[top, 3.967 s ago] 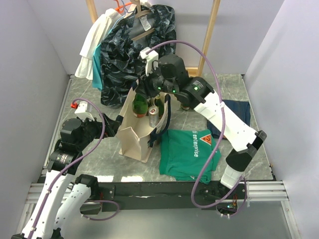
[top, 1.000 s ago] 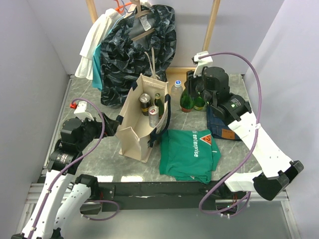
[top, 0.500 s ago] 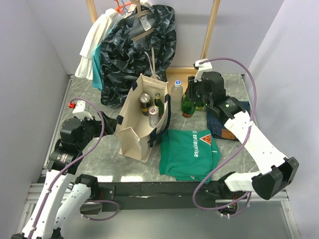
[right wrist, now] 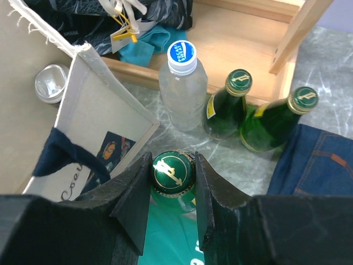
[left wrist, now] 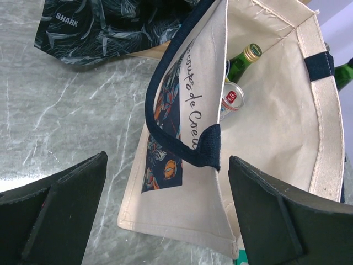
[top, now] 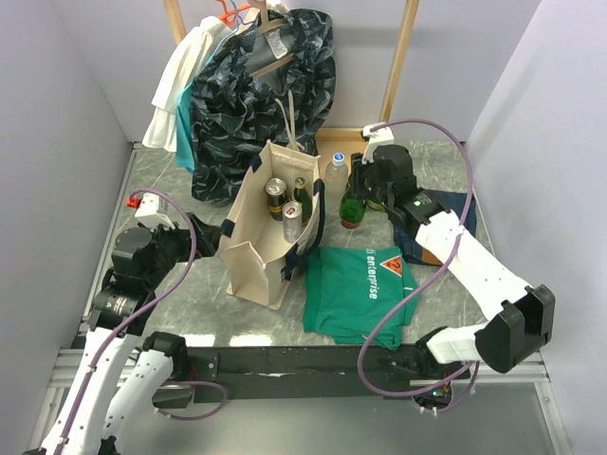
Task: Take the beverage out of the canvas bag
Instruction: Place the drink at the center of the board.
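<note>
The cream canvas bag (top: 254, 248) with navy straps stands open at the table's middle. Inside it are two cans (top: 275, 191) and a green bottle (top: 302, 192); the left wrist view shows the bag (left wrist: 270, 127), a green bottle (left wrist: 243, 58) and a can (left wrist: 232, 98). My right gripper (right wrist: 173, 172) is shut on the cap of a green bottle (right wrist: 173, 171) and holds it upright just right of the bag, also in the top view (top: 351, 210). My left gripper (left wrist: 165, 165) is open, its jaws either side of the bag's near corner without touching it.
A clear water bottle (right wrist: 182, 83) and two green bottles (right wrist: 227, 107) stand behind the held one by a wooden rack base (right wrist: 242, 33). Jeans (right wrist: 320, 160) lie at the right, a green T-shirt (top: 360, 289) in front. Garments hang behind the bag (top: 256, 85).
Four seconds ago my right gripper was over the bag. It then carried a green bottle out to the right and has now shifted left and slightly forward with it. The left arm barely moved.
</note>
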Controlling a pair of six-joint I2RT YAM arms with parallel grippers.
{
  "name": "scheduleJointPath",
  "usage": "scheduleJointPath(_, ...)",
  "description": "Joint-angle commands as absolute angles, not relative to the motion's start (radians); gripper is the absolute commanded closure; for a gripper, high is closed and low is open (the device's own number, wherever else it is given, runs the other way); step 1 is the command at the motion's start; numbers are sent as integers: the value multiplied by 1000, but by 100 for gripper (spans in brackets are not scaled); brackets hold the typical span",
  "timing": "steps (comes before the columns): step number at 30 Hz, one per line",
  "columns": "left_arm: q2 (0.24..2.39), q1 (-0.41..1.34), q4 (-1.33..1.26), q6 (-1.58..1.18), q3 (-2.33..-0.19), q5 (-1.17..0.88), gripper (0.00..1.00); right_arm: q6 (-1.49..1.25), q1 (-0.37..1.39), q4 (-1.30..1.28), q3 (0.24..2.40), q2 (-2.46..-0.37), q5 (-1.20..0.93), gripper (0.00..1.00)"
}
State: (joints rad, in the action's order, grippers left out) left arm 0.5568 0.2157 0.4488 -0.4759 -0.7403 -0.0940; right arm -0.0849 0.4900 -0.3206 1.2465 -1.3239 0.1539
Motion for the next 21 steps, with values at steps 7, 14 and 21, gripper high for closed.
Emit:
scheduleJointPath(7, 557, 216, 410, -474, -756, -75, 4, -84, 483, 5, 1201, -1324, 184, 100)
scheduleJointPath(14, 560, 216, 411, -477, -758, -74, 4, -77, 483, 122, 1149, -1351, 196, 100)
scheduleJointPath(21, 557, 216, 411, -476, -758, -72, 4, -110, 485, 222, 1103, -1373, 187, 100)
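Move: The right hand holds the green bottle by its neck; the free table spot for it lies about 4 cm ahead, 1 cm left and 25 cm below. The water bottle stands about 11 cm ahead and 3 cm left, and two standing green bottles about 9 cm ahead, 3 cm right and 11 cm ahead, 8 cm right, their middles some 16 cm below. From the left hand the spot is roughly 18 cm ahead and 30 cm right. The right hand keeps the green bottle pinched at the neck just under its cap and lowers it about 4.5 cm, easing forward some 2.5 cm at the same time, down towards the bare table on the near side of the water bottle and the standing green bottles. The wrist holds its attitude, so the bottle stays hanging near upright, and the fingers stay closed on it. ##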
